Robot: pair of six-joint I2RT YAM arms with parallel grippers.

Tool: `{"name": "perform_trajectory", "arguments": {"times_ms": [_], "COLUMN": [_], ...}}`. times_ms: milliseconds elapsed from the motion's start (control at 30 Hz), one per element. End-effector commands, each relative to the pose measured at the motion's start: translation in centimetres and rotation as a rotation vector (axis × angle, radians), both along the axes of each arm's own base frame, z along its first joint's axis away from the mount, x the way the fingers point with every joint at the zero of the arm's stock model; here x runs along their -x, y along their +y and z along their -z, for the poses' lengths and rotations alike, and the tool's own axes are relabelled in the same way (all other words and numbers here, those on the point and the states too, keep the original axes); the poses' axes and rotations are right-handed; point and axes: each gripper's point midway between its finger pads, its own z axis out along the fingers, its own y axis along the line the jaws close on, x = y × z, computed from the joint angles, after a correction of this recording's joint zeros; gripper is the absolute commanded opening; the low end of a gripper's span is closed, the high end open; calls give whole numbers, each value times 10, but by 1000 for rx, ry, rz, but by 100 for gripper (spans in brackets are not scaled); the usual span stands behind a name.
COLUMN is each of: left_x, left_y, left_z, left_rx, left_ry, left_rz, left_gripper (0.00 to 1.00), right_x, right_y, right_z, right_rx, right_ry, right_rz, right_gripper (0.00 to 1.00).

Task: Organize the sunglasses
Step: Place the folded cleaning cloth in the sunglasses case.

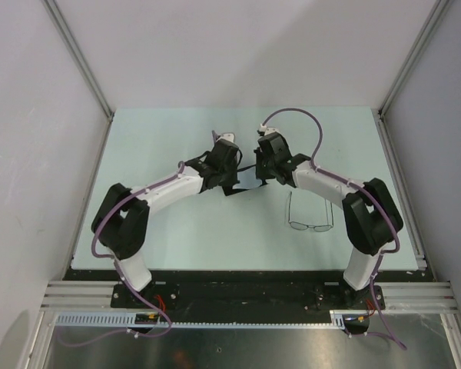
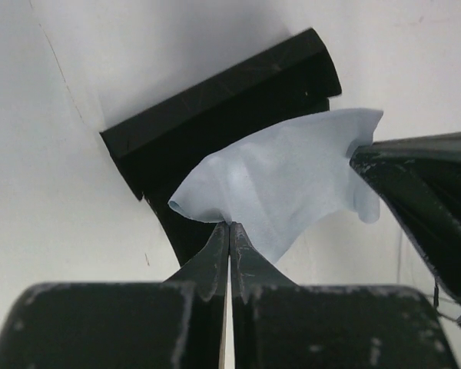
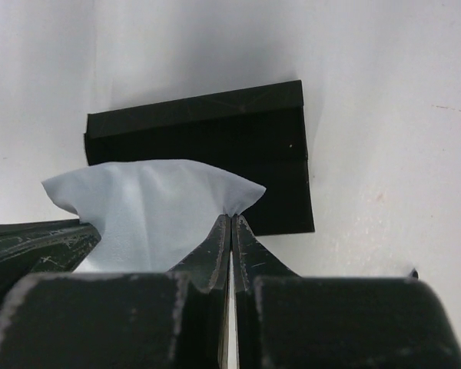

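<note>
The sunglasses (image 1: 300,225), thin dark wire frames, lie on the table under the right arm, apart from both grippers. At mid-table my left gripper (image 1: 232,163) and right gripper (image 1: 261,163) face each other above the black case (image 1: 235,189). Each is shut on a corner of the light blue cloth (image 2: 284,177). In the left wrist view the left gripper (image 2: 230,224) pinches one corner, with the case (image 2: 215,108) behind and the right gripper's fingers (image 2: 422,200) at the right. In the right wrist view the right gripper (image 3: 232,217) pinches another corner of the cloth (image 3: 146,207) over the case (image 3: 215,138).
The pale green table (image 1: 154,138) is bounded by white walls with metal posts at left (image 1: 77,61) and right (image 1: 411,65). The arm bases stand on a black rail (image 1: 238,288) at the near edge.
</note>
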Motion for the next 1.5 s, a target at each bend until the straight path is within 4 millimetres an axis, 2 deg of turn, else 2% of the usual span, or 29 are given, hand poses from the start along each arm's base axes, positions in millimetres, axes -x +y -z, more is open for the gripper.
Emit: {"name": "perform_trajectory", "arguments": {"times_ms": [0, 133, 400, 967, 1100, 1467], "left_x": [-27, -38, -46, -61, -65, -76], "left_y": [1, 5, 9, 14, 15, 14], "left_z": [-9, -2, 21, 40, 48, 52], "left_rx": [-2, -41, -93, -114, -114, -114], "left_ry": [-44, -57, -33, -10, 8, 9], "left_rz": [-79, -106, -124, -154, -156, -153], "left_gripper": [0, 0, 0, 0, 0, 0], "right_x": [-26, -35, -47, -61, -66, -76], "right_y": [10, 11, 17, 16, 14, 12], "right_z": [-13, -6, 6, 38, 42, 48], "right_rx": [-30, -35, -42, -19, -17, 6], "right_ry": [-61, -55, -46, -1, -1, 6], "right_rz": [-33, -30, -42, -27, -19, -6], "right_gripper": [0, 0, 0, 0, 0, 0]}}
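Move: The cloth is already pinched in both closed grippers and stretched between them over the near part of the open sunglasses case. The case's middle lies about 6 cm ahead of the left hand, 3 cm to its right and 8 cm below; from the right hand it is some 4 cm ahead, 5 cm to the left and 9 cm below. The glasses are about 16 cm to the right of the right hand, 6 cm back and 10 cm below. The cloth is carried forward and lowered towards the inside of the open case, both hands going together about 6 cm down and nearly as far forward, the left also drifting 2 cm to its left. Both keep their pinch on the cloth; the left hand turns some 10 degrees, partly counter-clockwise, while the right barely turns. ##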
